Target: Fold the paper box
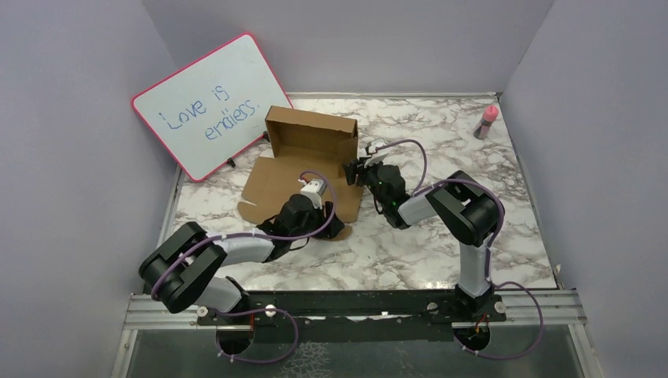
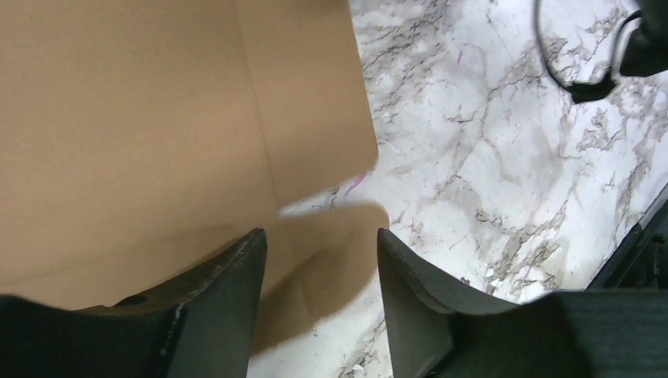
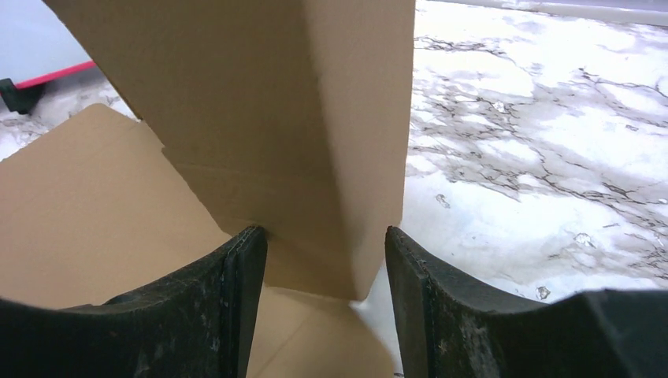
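The paper box is a brown cardboard sheet lying flat on the marble table, with its far panel standing upright. My left gripper hangs low over the sheet's near right corner. In the left wrist view the gripper is open and the flat cardboard with a corner flap lies under it, unclamped. My right gripper is at the box's right side. Seen from the right wrist, that gripper is open, straddling a raised side flap. The left finger touches the flap; the right finger stands apart.
A pink-framed whiteboard leans at the back left, close behind the box. A pink bottle stands at the back right corner. Purple walls close in the table on three sides. The whiteboard's pink edge shows in the right wrist view.
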`<state>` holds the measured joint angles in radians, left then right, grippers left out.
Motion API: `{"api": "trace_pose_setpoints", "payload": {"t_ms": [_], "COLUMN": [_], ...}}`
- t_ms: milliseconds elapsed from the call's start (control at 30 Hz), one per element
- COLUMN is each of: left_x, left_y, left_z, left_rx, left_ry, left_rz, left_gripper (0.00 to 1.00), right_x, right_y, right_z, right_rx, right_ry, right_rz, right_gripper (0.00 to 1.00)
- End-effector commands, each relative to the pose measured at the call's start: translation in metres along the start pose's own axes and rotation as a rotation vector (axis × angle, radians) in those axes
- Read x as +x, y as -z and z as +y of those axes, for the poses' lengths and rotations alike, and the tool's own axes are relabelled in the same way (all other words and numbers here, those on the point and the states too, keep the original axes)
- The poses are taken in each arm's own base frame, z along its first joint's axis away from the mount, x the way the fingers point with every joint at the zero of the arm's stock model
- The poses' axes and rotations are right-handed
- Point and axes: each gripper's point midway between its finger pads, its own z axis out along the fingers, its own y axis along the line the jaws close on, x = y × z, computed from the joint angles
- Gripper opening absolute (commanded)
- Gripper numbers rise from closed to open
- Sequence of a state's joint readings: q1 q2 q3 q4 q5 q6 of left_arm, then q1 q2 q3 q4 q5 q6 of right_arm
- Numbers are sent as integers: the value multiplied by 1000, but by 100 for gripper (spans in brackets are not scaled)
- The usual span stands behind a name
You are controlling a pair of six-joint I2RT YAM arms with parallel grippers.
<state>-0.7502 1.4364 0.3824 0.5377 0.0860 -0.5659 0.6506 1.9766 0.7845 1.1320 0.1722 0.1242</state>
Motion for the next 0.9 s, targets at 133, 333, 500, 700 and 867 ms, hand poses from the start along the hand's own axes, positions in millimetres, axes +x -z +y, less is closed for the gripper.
{"api": "trace_pose_setpoints", "payload": {"t_ms": [133, 333, 500, 700, 867], "left_x": [-123, -212, -284, -364, -392], "left_y": [37, 70, 82, 86, 58], "left_z": [-22, -19, -1, 26, 53], "left_rx": [-86, -167, -273, -365, -355], "left_ry": [-141, -129, -137, -198, -241], "left_rz": [-228, -398, -496, -527, -457], "left_gripper": [65, 71, 74, 78, 79], "right_x": [-6, -6, -12, -19, -15], "right_y": [-4, -8, -8, -8, -11], "right_z": [-4, 1, 8, 18, 31], "right_rx": [21, -12, -58, -123, -211], "right_ry": [26, 47, 88, 154, 191], "right_rz": [-43, -50, -66, -74, -59], "right_gripper": [61, 61, 61, 62, 61]}}
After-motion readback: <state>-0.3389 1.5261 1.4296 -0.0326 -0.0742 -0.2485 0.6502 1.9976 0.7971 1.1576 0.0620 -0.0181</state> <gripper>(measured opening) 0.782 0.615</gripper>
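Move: The left hand is low by the right end of the box's near flap. The flap's middle lies about 8 cm to its left, level with it in reach and 2 cm below. The box's top panel is about 24 cm ahead, 6 cm left and 11 cm up; the right side wall is 18 cm ahead, 4 cm right and 6 cm up. The right hand has that wall about 4 cm ahead and 1 cm left, near its own height. Up first, then forward and to the left, the left hand leaves the near flap and sweeps quickly over the box towards its top panel, rising about 30 cm and reaching 24 cm forward. Its wrist swings counter-clockwise, its fingers lift out of their downward slant and open wider. The right hand stays at the right side wall, fingers still open around the wall's near edge, edging left and turning slightly counter-clockwise. ##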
